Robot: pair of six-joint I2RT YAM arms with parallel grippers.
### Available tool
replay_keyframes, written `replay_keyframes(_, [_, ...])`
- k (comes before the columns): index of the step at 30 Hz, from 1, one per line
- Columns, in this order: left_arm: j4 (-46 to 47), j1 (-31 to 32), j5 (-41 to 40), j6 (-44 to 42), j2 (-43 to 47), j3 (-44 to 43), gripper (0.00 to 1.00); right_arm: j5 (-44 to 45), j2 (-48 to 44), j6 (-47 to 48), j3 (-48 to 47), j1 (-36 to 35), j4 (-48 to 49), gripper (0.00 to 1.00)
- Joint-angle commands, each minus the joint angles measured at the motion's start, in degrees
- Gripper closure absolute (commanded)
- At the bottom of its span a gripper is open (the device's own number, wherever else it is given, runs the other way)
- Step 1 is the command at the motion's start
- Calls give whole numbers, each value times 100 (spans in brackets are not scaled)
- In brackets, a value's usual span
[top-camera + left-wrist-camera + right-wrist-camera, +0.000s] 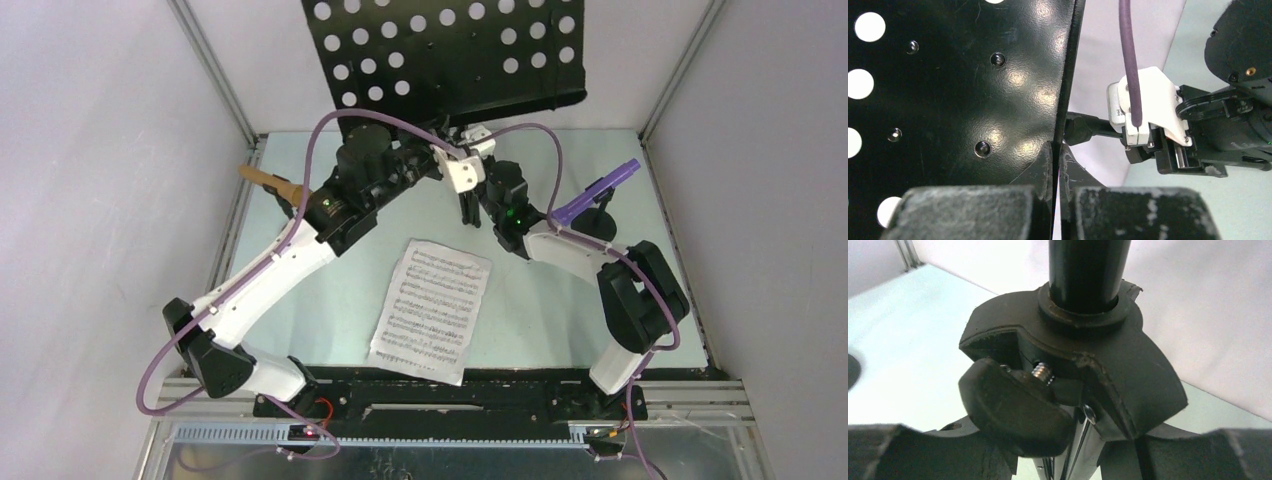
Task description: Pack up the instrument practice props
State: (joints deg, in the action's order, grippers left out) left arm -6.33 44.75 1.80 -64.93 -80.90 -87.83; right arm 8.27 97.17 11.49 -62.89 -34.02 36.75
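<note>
The black perforated music rack stands at the back of the table. My left gripper is shut on the rack's thin lower edge, and its two fingers press that edge from both sides. My right gripper is lower down on the stand, just under the hub and its black knob. Its fingers close around the shiny shaft. One sheet-music page lies flat in the middle of the table. The tan microphone is at the left and the purple microphone at the right.
The purple microphone leans in a small black round-based holder. Purple cables loop over both arms. Grey walls and metal frame posts enclose the table. My right wrist hangs close beside the rack's edge.
</note>
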Motion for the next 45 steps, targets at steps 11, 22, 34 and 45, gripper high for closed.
replay_keyframes(11, [1814, -1250, 274, 3679, 389, 1398, 100, 703, -616, 1302, -1043, 92, -779, 100])
replay_keyframes(22, [2873, -2137, 1153, 5025, -370, 1676, 100, 838, 263, 1442, -1603, 173, -776, 100])
replay_keyframes(34, [3525, -2790, 1197, 6029, -1063, 2195, 100, 802, 1483, 1612, -2374, 115, -966, 100])
replay_keyframes(45, [3039, -3158, 1253, 6683, -1796, 2108, 100, 772, 2348, 1821, -2786, -17, -1522, 100])
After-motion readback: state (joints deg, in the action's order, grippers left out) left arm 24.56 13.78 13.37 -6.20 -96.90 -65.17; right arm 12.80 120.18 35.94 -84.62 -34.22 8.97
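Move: The music stand, already held by both hands, is bound for the clear table behind the sheets: roughly 14 cm ahead, 12 left and 44 below the left hand; 3 cm ahead, 15 left and 25 below the right. The brown microphone is 36 cm left, 2 cm ahead and 30 below the left hand. From the right hand, the sheet music is 27 cm back, 8 left and 25 below; the purple microphone 26 right, 9 back, 10 below. The music stand is tipped over to the robot's left as it is lowered: the left hand, still pinching the desk's lower lip, sinks about 22 cm while going forward and left, rolling left side down. The right hand keeps the folded legs below the hub, rolls the same way nearly 40 degrees and sinks some 15 cm, easing right, then forward and back left. ##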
